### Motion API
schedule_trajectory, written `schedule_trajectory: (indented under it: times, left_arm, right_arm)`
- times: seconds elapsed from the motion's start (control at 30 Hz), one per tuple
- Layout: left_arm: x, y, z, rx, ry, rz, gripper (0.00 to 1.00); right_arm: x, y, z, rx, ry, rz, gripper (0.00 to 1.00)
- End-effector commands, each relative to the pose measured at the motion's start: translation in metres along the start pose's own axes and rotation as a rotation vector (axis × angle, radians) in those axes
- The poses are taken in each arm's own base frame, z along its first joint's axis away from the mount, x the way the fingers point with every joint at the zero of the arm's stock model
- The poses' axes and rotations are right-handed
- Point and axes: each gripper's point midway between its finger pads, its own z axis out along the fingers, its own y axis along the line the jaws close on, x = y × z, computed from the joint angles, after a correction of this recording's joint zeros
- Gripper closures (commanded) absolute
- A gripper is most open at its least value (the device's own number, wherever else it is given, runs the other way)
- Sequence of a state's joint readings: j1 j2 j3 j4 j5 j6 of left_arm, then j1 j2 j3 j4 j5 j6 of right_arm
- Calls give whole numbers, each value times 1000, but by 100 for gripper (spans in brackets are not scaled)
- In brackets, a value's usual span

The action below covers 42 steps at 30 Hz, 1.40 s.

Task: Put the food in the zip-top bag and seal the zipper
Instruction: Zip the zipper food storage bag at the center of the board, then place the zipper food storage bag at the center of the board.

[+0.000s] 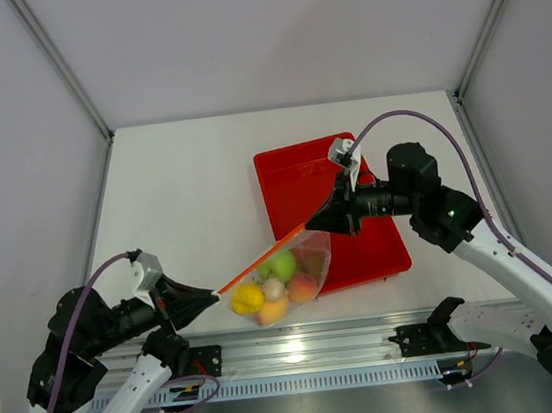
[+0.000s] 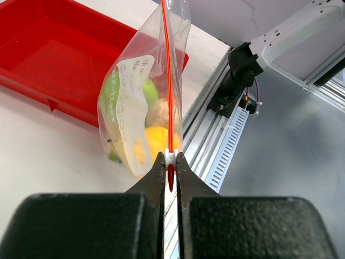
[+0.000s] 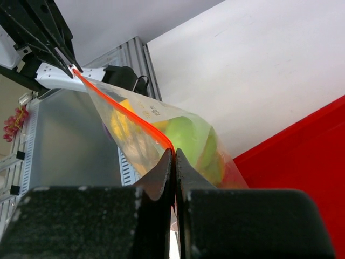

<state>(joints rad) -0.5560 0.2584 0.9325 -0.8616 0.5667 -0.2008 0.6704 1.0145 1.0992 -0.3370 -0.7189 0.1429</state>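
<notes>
The clear zip-top bag [image 1: 283, 276] hangs in the air between both arms, near the table's front edge. The food [image 1: 274, 289] sits inside it: green, yellow, orange and peach toy fruits. Its orange-red zipper [image 1: 260, 260] is stretched taut in a straight line. My left gripper [image 1: 212, 296] is shut on the zipper's left end, where a small white slider [image 2: 171, 157] sits at my fingertips. My right gripper [image 1: 311, 225] is shut on the zipper's right end. In the right wrist view the zipper [image 3: 123, 110] runs from my jaws to the left gripper [image 3: 74, 69].
A red rectangular tray [image 1: 308, 177] lies on the white table behind the bag, under the right arm. The aluminium rail [image 1: 304, 349] carrying the arm bases runs along the near edge. Walls enclose the table on three sides.
</notes>
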Motion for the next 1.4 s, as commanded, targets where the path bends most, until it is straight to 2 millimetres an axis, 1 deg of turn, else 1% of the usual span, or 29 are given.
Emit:
schedule_trajectory:
  times: [0.0, 0.17, 0.33, 0.37, 0.4, 0.43, 0.47, 0.5, 0.53, 0.57, 0.63, 0.67, 0.7, 0.73, 0.77, 0.8, 0.87, 0.9, 0.93, 0.97, 1.0, 1.03, 1.07, 1.1, 1.13, 1.17, 1.23, 1.33, 1.37]
  left_arm:
    - [-8, -7, -10, 5, -31, 28, 99]
    - [-7, -7, -11, 0, -30, 29, 99]
    - [-7, -6, -11, -8, -31, 21, 99]
    - [-6, -6, -11, -9, -30, 18, 99]
    - [-7, -5, -11, -12, -30, 16, 100]
    - [-7, -3, -11, -27, -34, 8, 99]
    - [-7, -1, -10, -36, -35, 4, 99]
    - [-7, 1, -10, -44, -34, -2, 99]
    - [-7, 2, -10, -52, -37, -4, 100]
    - [-7, 4, -9, -61, -36, -9, 99]
    - [-7, 10, -10, -105, -41, -31, 89]
    - [-5, 15, -10, -130, -37, -43, 74]
    - [-6, 17, -12, -150, -43, -49, 66]
    - [-6, 19, -14, -172, -51, -62, 59]
    - [-5, 24, -17, -204, -57, -69, 49]
    - [-6, 24, -19, -212, -69, -71, 44]
    - [-10, 27, -28, -253, -116, -70, 31]
    - [-11, 28, -32, -268, -131, -51, 28]
    - [-12, 31, -36, -289, -145, -45, 25]
    - [-13, 38, -43, -348, -168, -44, 7]
    - [-13, 40, -51, -375, -174, -41, 0]
    - [-17, 41, -57, -403, -190, -39, 0]
    - [-23, 45, -67, -451, -225, -38, 1]
    - [-25, 45, -72, -468, -239, -41, 1]
    - [-33, 41, -82, -478, -278, -32, 1]
    - [-36, 40, -88, -485, -306, -29, 0]
    - [-47, 34, -97, -482, -369, -14, 1]
    - [-53, 28, -104, -463, -425, 2, 0]
    - [-56, 26, -105, -454, -443, 7, 1]
  right_arm:
    - [-10, -6, -11, 46, -45, -18, 100]
    - [-11, -6, -18, 56, -54, -17, 100]
    - [-15, -1, -15, 19, -64, -5, 100]
    - [-15, 2, -12, -1, -61, 12, 100]
    - [-21, 4, -10, -11, -74, 1, 100]
    - [-20, 13, -4, -39, -62, -8, 100]
    - [-19, 10, 4, -26, -49, -8, 100]
    - [-26, 14, 8, -34, -52, -29, 100]
    - [-27, 18, 13, -45, -48, -37, 100]
    - [-25, 23, 24, -69, -31, -38, 100]
    - [-38, 28, 31, -80, -47, -58, 100]
    - [-36, 26, 41, -83, -30, -51, 100]
    - [-40, 26, 45, -87, -32, -58, 100]
    - [-50, 29, 47, -93, -47, -70, 100]
    - [-53, 29, 51, -99, -50, -74, 100]
    - [-53, 24, 59, -96, -43, -67, 100]
    - [-67, 25, 64, -110, -70, -78, 100]
    - [-66, 21, 73, -119, -59, -63, 100]
    - [-75, 23, 75, -133, -72, -70, 100]
    - [-80, 24, 80, -145, -80, -73, 100]
    - [-82, 24, 85, -156, -80, -72, 100]
    - [-80, 20, 95, -167, -66, -56, 100]
    - [-89, 22, 98, -177, -79, -64, 100]
    - [-90, 21, 104, -185, -76, -57, 100]
    - [-85, 16, 116, -190, -58, -32, 100]
    - [-90, 18, 120, -204, -65, -31, 100]
    - [-85, 15, 136, -233, -55, -11, 100]
    - [-86, 21, 151, -266, -46, -1, 100]
    - [-77, 21, 163, -279, -22, 10, 100]
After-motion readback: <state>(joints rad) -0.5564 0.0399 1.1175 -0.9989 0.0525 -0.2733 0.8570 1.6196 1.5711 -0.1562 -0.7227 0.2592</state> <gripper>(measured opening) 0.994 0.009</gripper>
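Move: Both hands hold the zipper taut between them, the left on the white end. For the left hand the food-filled bag's middle hangs about 10 cm to its right, level fore and aft and some 10 cm lower. From the right hand that same middle lies roughly 10 cm back, 7 cm left and 12 cm down. The red tray's middle is about 4 cm ahead of the right hand, 8 cm right and 20 cm below. Leftwards some 15 cm and then also forward about 5, after a slight pull to the right, the right hand carries the bag, fingers still shut on the zipper's far end. The left hand first holds almost still on the white end, then opens wide, lets go and withdraws left about 10 cm, rising 5 and swinging some 30 degrees counter-clockwise. ##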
